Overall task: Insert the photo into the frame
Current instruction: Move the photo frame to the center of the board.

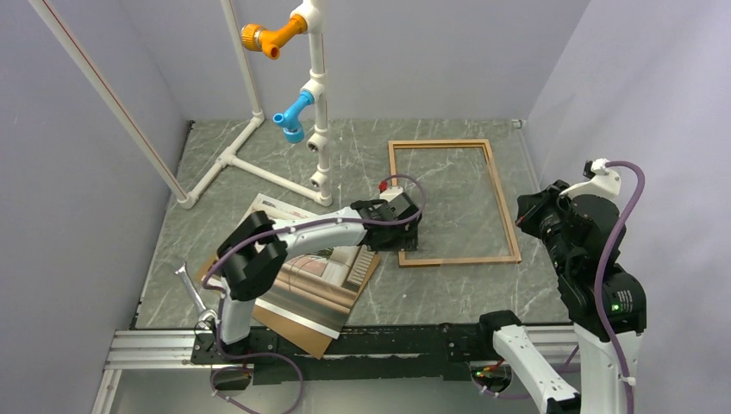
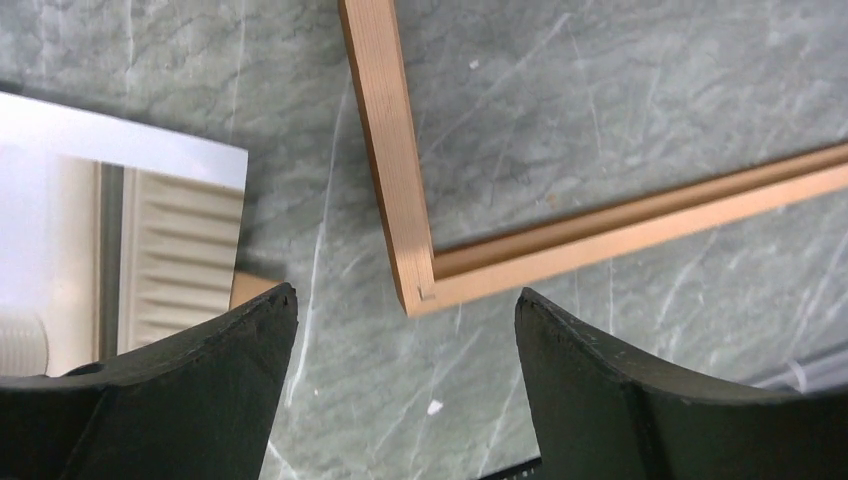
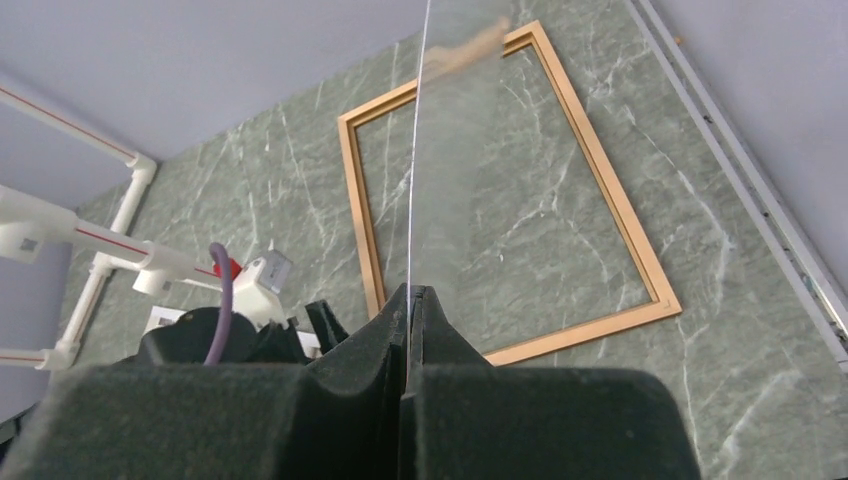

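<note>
The thin light-brown wooden frame (image 1: 461,258) lies flat on the marble table right of centre, also seen in the left wrist view (image 2: 385,130) and the right wrist view (image 3: 358,200). The photo (image 1: 303,278) lies face up at the near left under my left arm; its corner (image 2: 150,240) shows in the left wrist view. My left gripper (image 1: 405,239) (image 2: 405,293) hovers open over the frame's near-left corner, with nothing between its fingers (image 2: 230,370). My right gripper (image 1: 530,211) (image 3: 410,292) is raised at the right, shut on a clear thin pane (image 3: 460,150) seen edge-on.
A plain brown hardboard sheet (image 1: 297,335) lies under the photo, its corner (image 2: 250,290) peeking out. A white pipe stand (image 1: 317,103) with orange and blue fittings rises at the back. A metal tool (image 1: 191,289) lies near the left edge. Walls enclose the table.
</note>
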`<action>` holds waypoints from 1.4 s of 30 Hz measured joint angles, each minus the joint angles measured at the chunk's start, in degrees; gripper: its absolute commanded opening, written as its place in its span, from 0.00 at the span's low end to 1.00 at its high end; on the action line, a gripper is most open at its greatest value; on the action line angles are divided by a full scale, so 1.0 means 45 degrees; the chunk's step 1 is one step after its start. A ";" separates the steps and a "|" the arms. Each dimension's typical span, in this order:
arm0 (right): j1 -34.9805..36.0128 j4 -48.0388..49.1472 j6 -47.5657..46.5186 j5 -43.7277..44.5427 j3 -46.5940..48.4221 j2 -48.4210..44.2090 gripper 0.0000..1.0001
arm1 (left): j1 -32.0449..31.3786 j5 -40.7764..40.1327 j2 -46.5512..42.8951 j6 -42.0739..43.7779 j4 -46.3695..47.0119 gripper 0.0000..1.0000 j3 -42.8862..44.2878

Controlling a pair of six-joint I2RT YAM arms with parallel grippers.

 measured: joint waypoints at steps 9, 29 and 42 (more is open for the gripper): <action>0.0005 -0.0194 -0.0068 -0.0087 -0.0126 0.0087 0.00 | 0.0330 -0.0005 0.1719 0.0350 -0.0214 0.64 0.0855; 0.0005 -0.0165 0.0005 -0.1141 -0.1258 0.0083 0.00 | 0.1180 0.0262 0.1462 0.0214 -0.0233 0.16 -0.0175; 0.0005 -0.0092 0.0063 -0.1540 -0.1773 0.0083 0.00 | 0.1166 0.0359 0.0146 -0.0554 0.1588 0.00 -0.2424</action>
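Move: The photo frame's left side, just ahead of its near-left corner, lies about 2 cm ahead of the left hand, in line sideways and some 6 cm below. The frame's middle is about 14 cm ahead and 13 cm to the right of this hand; the photo's middle lies roughly 22 cm to its left and 1 cm back. From the right hand, that stretch of the side is around 20 cm left, 8 cm ahead and 35 cm down. Bring the open left gripper down about 6 cm and slightly forward, one finger on each side of the photo frame's left side near the near-left corner; then close, carrying the hand some 4 cm left towards the photo, until that side is pinched. Meanwhile lower the right hand about 5 cm, drifting slightly left and tipping down some 10 degrees, fingers kept shut, seemingly on a clear sheet. ##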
